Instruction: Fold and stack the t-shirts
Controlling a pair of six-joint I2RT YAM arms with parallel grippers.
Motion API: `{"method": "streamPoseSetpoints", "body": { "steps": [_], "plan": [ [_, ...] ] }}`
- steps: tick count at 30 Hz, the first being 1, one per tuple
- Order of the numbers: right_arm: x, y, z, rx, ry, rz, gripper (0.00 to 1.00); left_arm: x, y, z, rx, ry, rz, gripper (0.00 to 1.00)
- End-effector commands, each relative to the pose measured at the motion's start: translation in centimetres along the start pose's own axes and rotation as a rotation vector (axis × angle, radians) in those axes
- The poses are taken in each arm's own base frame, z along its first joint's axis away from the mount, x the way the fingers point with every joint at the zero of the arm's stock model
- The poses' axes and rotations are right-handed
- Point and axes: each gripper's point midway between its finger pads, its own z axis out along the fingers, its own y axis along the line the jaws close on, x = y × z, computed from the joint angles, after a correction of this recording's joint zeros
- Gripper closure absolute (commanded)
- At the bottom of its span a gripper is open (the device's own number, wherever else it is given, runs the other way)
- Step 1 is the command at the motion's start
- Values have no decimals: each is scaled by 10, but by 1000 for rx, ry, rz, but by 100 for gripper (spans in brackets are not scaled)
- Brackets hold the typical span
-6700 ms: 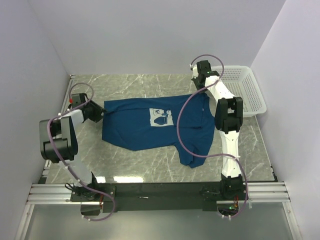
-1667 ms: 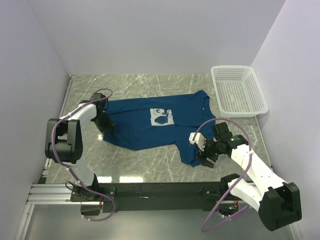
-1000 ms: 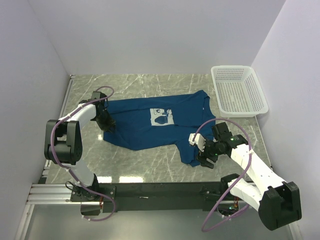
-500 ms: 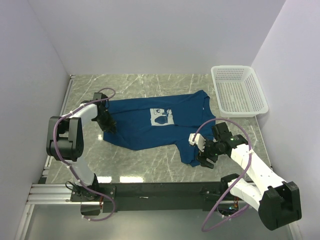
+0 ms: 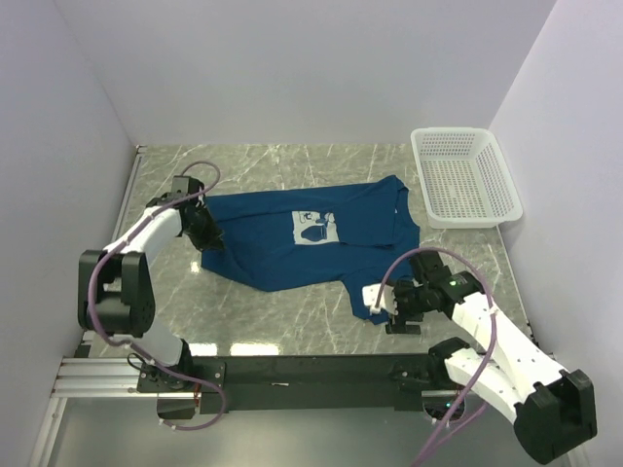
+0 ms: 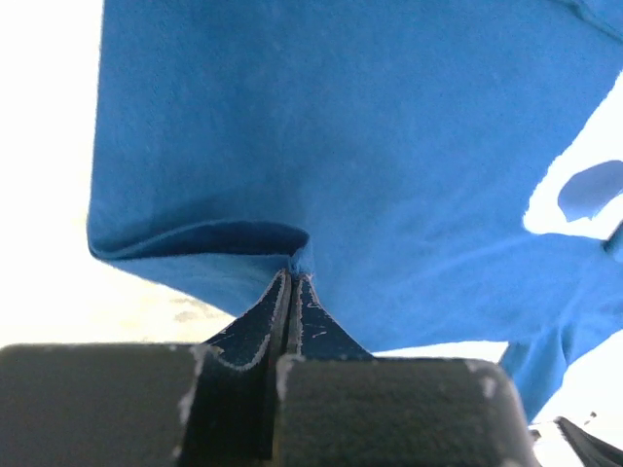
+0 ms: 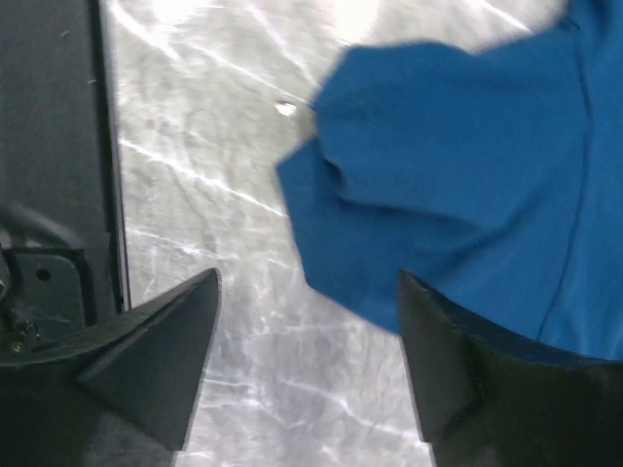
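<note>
The dark blue t-shirt (image 5: 282, 243) lies spread on the marble table, its white print (image 5: 313, 227) facing up. My left gripper (image 5: 207, 234) is at the shirt's left edge. In the left wrist view its jaws are pressed together on a pinch of the blue cloth (image 6: 341, 146) at the tips (image 6: 292, 276), with a fold raised just beyond them. My right gripper (image 5: 381, 304) hovers open at the shirt's near right corner. In the right wrist view its fingers (image 7: 185, 331) stand wide apart over bare marble, the sleeve (image 7: 458, 195) edge reaching between them.
A white mesh basket (image 5: 465, 175) stands at the back right of the table. The black base rail (image 7: 58, 146) runs along the near edge, close to the right gripper. White walls close in on both sides.
My left gripper has shut on the shirt's left edge and drawn slightly back. The right gripper has dropped a little toward the near edge by the sleeve, now open.
</note>
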Motion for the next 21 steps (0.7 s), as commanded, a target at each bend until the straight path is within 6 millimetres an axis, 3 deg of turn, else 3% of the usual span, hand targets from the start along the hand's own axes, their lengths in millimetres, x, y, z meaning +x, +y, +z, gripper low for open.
{"method": "streamPoseSetpoints", "body": {
  "steps": [1,4,8,15,18,20,21],
  "plan": [
    [-10,-1,10,-20,-10,-183,23,8,-4,-9,68,-3,24,99],
    [-15,2,20,-53,-4,-181,36,15,-2,-9,85,9,21,99],
    [-4,-2,40,-71,90,-155,39,19,-1,-10,101,13,18,99],
    [6,1,48,-123,162,-117,48,19,-2,-16,123,8,18,99],
    [5,-3,47,-113,173,-103,73,20,-5,-17,143,7,16,99],
    [-5,-13,40,-90,166,-79,100,22,-4,-18,147,9,16,99],
    [-11,-19,36,-70,162,-73,100,21,-4,-19,147,7,15,99]
  ]
}}
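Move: The loose sleeve's near corner lies roughly level with the right hand, some 3 cm to its left and 5 cm below. Its neighbours are the white print, about 22 cm ahead and 17 cm left, and the table's near edge, about 6 cm back. From the left hand, already pinching a raised fold by the hem, that sleeve corner is about 18 cm back and 33 cm right; the print is about 4 cm ahead and 20 cm right. The right fingers shut from wide open and pinch the sleeve's near corner, after the hand slips some 2 cm left and then sinks about 5 cm onto the cloth, tipping about 10 degrees to point more steeply down. The left hand keeps its pinch on the fold by the hem and draws it back about 2.5 cm towards the near edge, ending at much the same height. ##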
